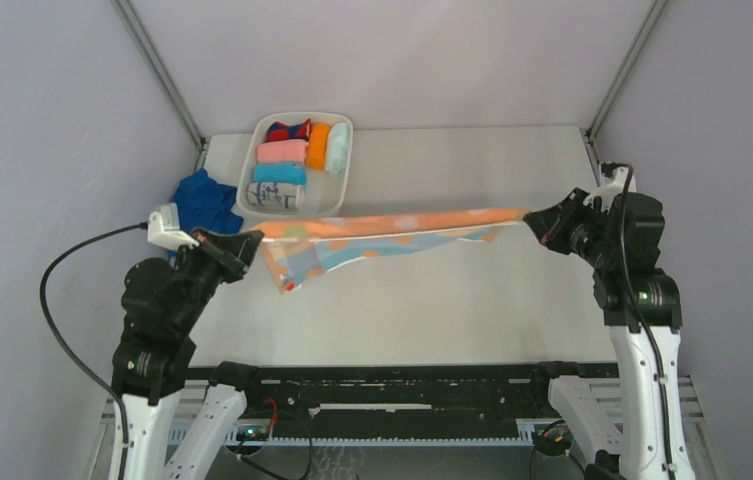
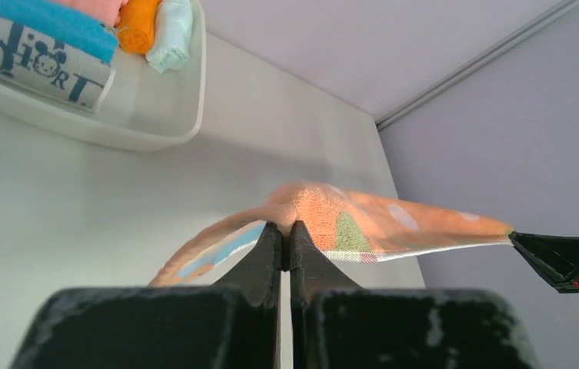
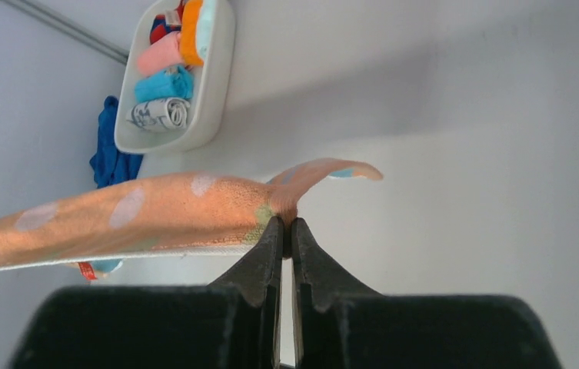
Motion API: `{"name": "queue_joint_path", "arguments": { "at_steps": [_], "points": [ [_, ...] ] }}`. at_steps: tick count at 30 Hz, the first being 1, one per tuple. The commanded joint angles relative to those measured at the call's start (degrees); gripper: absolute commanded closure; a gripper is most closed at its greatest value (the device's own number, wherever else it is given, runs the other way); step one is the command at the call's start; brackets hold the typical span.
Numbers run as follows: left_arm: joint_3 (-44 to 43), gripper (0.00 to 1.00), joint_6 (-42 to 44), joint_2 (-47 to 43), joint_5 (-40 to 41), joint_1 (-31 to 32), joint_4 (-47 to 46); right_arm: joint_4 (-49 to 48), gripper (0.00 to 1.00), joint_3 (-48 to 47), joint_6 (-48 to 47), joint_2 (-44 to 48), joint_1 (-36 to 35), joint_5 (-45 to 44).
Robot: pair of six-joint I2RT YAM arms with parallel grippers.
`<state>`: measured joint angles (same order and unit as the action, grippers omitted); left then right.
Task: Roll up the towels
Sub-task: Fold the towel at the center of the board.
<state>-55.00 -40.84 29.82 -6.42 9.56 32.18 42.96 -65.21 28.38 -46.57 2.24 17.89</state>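
Observation:
The peach-orange towel with pale spots hangs stretched above the table between both arms. My left gripper is shut on its left corner. At the other end, my right gripper is shut on its right corner. A lower fold of the cloth sags down at the left. From the left wrist view I see the right gripper pinching the far end. The royal-blue towel lies crumpled at the table's left edge, also showing in the right wrist view.
A white tray at the back left holds several rolled cloths: pink, orange, mint, light blue and a white printed one. The tray stands just beyond the left gripper.

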Motion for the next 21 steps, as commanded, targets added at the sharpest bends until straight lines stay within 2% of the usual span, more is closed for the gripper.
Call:
{"name": "queue_joint_path", "arguments": {
  "at_steps": [1,6,12,16,21],
  "points": [
    [-1.77,1.0,-1.38,-5.97,-1.49,-0.42,7.26,6.15,1.0,-1.76,-4.09,5.03,0.19,2.67],
    [0.06,1.0,-5.76,-10.97,-4.02,-0.51,12.78,11.6,1.0,-1.81,-4.46,10.57,-2.54,0.07],
    [4.7,0.99,-6.42,-8.22,-4.4,-0.49,14.48,15.98,1.0,0.55,-4.16,7.91,-3.44,-5.21],
    [12.38,0.99,-8.3,-2.75,-5.17,-0.49,5.78,9.12,1.0,7.23,-1.45,2.49,-3.17,-7.4],
    [20.65,1.0,-10.03,9.11,-1.69,-0.57,-8.45,-6.45,1.0,17.39,3.89,-8.71,-2.67,-9.34]
  ]
}}
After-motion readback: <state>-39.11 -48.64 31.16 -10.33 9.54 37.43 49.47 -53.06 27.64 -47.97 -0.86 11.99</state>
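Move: The orange towel is already stretched between the two shut grippers. The spot it is being taken to, the near-middle of the board, lies about 18 cm right of the left hand, level with it fore and aft and some 32 cm below; from the right hand it is about 18 cm left, 3 cm back and 29 cm down. The white basket stands about 25 cm ahead of the left hand, 30 cm lower; the blue towel is 17 cm ahead of that hand and 16 cm left, 31 cm below. Back first, both hands together, drawing the held towel edge some 6 to 7 cm towards the bases at nearly constant height; then they turn down and forward in a quickening swoop towards the board, ending about 14 cm lower on the left and 11 on the right. The fingers tip down 20 to 25 degrees and keep their pinch on the towel throughout. ##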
